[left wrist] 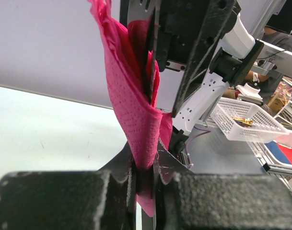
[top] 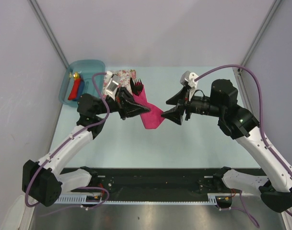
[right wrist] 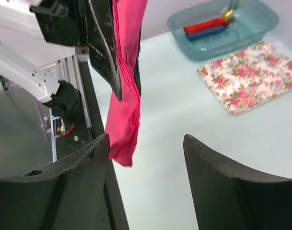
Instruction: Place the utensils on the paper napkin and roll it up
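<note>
The magenta paper napkin (top: pixel 150 115) is rolled into a long bundle and held off the table. Dark fork tines (top: pixel 137 85) stick out of its far end; the knife's blade sticks out beside them. My left gripper (top: pixel 134 107) is shut on the bundle's middle. In the left wrist view the napkin (left wrist: pixel 136 110) rises out of the pinched left gripper (left wrist: pixel 146 167). My right gripper (top: pixel 170 108) stands open just right of the napkin's near end. In the right wrist view the napkin (right wrist: pixel 124 110) hangs by the left finger of the right gripper (right wrist: pixel 146 163), with nothing between the fingers.
A floral cloth (top: pixel 124 75) lies flat at the back of the table, also seen in the right wrist view (right wrist: pixel 251 76). A teal bin (top: pixel 86 64) at the back left holds a red roll and a blue roll (right wrist: pixel 205 26).
</note>
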Controlling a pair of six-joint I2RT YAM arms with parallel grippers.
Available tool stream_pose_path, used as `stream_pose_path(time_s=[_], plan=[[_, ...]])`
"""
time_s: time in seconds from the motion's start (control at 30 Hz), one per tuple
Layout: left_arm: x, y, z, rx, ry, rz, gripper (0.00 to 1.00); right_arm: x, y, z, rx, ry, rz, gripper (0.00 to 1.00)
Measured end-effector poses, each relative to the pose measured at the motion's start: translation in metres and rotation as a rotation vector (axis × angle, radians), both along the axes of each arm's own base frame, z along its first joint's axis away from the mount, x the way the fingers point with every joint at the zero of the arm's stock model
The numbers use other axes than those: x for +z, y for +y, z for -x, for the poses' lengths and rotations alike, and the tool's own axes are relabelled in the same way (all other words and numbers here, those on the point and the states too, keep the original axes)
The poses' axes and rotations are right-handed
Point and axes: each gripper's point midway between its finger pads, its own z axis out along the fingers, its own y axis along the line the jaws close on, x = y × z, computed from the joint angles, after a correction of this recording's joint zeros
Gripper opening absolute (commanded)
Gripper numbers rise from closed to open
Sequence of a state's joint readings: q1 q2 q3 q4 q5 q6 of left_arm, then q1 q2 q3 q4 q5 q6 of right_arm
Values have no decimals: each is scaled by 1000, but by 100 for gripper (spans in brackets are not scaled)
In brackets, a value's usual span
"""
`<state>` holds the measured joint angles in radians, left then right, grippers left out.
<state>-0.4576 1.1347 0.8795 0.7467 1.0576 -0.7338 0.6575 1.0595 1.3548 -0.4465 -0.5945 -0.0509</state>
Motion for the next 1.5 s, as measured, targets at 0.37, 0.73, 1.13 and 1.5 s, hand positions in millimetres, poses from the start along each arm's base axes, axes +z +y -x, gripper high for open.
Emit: stream_pose_path(time_s=[0.37, 0.73, 1.13, 1.5], plan=[[-1, 1, 2, -8, 4, -7, 0, -18, 1, 10, 57, 101, 37, 31], [2, 2, 8, -25, -7, -8, 0, -24, 2, 0, 24, 99, 54, 0], [18, -8, 10, -66, -11, 16, 0, -29, 33, -25, 15, -1, 23, 0], [24, -12, 4, -54, -12, 40, 0, -17, 58, -25, 52, -84, -64, 0]])
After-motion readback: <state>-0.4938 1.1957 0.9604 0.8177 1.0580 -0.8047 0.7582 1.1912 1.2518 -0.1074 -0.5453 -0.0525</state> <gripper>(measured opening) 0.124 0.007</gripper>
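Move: The napkin's loose flap hangs about 2 cm back, 3 cm left and 2 cm below the right hand's open fingers. The middle of the rolled bundle, held in the left fingers, is some 9 cm to the right hand's left and roughly level with it. The fork and knife heads stick out about 5 cm ahead, 13 cm left and 7 cm above. From the left hand the flap is about 6 cm right, 2 cm back and 2 cm below. The right hand's fingers shut on the loose napkin flap's corner after sinking about 2 cm and drawing slightly back. Once shut, they carry it left roughly 5 cm and forward about 3 cm, against the bundle. The left hand keeps its pinch on the roll, then lifts it about 2 cm and eases slightly right to meet the wrap. ##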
